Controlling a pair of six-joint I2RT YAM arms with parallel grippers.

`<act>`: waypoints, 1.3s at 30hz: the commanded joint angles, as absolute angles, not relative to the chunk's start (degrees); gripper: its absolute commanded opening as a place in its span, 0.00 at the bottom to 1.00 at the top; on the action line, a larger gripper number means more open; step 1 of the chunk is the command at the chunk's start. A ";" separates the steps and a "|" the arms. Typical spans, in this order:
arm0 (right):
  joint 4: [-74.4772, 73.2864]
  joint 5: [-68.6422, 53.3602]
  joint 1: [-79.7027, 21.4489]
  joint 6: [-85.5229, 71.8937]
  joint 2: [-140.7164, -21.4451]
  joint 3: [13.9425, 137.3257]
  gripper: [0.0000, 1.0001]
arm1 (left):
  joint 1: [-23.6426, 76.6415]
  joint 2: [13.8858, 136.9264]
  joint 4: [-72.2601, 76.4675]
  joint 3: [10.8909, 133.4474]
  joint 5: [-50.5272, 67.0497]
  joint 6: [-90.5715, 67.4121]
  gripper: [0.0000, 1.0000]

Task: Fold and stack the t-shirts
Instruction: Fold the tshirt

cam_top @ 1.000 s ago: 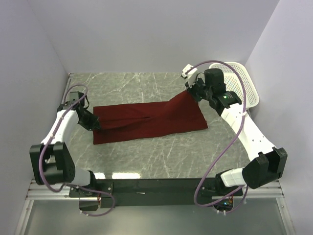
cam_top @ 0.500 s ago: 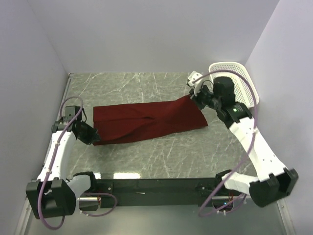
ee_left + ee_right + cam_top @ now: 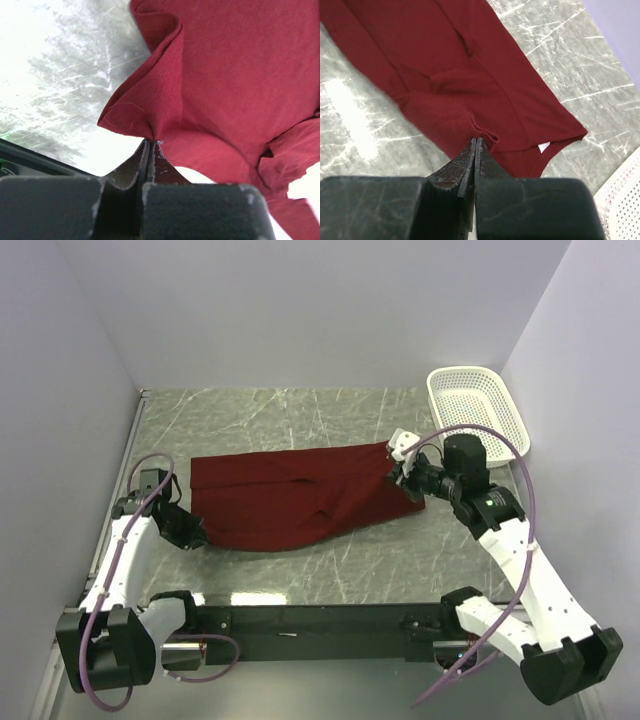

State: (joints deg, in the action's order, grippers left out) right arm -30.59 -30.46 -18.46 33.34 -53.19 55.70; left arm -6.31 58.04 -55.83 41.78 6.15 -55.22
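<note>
A maroon t-shirt [image 3: 290, 495] lies folded lengthwise across the middle of the table, its near edge drawn toward the arms. At the shirt's left end my left gripper [image 3: 193, 532] is shut on the t-shirt, the cloth [image 3: 165, 107] bunching up at the pinched tips. On the right end my right gripper [image 3: 408, 483] is shut on the t-shirt near its neckline. The small white neck label [image 3: 544, 147] shows in the right wrist view by the neckline.
A white perforated basket [image 3: 478, 410] stands at the back right corner by the wall. The marble table top [image 3: 350, 560] shows bare in front of the shirt, and walls close in left, back and right.
Both grippers have pulled back toward the near edge, dragging the shirt's edge with them. The right end is still lifted and the shirt now lies wider.
</note>
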 commanded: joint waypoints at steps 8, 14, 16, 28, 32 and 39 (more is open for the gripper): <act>-24.52 -28.92 -18.19 33.40 -61.60 60.99 0.00 | -6.50 63.54 -53.00 47.37 4.48 -58.45 0.00; -22.24 -27.68 -18.11 32.96 -63.19 63.10 0.00 | -6.59 63.37 -53.79 49.92 5.01 -59.68 0.01; -22.15 -28.12 -18.11 32.61 -63.89 63.89 0.00 | -6.50 63.28 -54.22 50.45 4.40 -60.46 0.00; -26.45 -32.60 -18.11 35.33 -57.84 61.61 0.00 | -6.50 53.62 -60.46 41.50 8.08 -69.42 0.00; -27.68 -34.98 -18.19 36.30 -55.11 59.68 0.00 | -5.80 53.26 -62.84 38.24 9.66 -71.19 0.00; -29.80 -38.76 -18.19 37.62 -53.09 55.99 0.00 | -4.57 52.91 -68.28 36.30 7.91 -73.12 0.00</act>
State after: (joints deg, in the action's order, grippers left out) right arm -29.21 -36.07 -18.44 36.56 -54.19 57.30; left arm -4.86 53.82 -64.45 36.58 8.16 -71.00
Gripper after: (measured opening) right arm 0.006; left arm 0.012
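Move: Each hand still pinches the T-shirt's near edge. From the left hand the shirt's far left corner lies about 19 cm ahead, 4 cm left and 7 cm below, and the table's near edge about 11 cm back, straight behind. From the right hand, some 24 cm above the cloth, the far right corner is about 18 cm ahead and 2 cm right, the near right corner 5 cm ahead and 9 cm right, and the basket 20 cm ahead and 19 cm right. Both hands keep their pinch on the near edge and swing it together towards the shirt's far edge and back: the left goes forward about 3.5 cm, rising slightly, then sweeps back some 8 cm and down towards the table's near edge while its wrist turns a little counter-clockwise. The right dips forward about 5 cm, rises as it draws back, and ends close to where it began, a little higher, its corner still held aloft. ##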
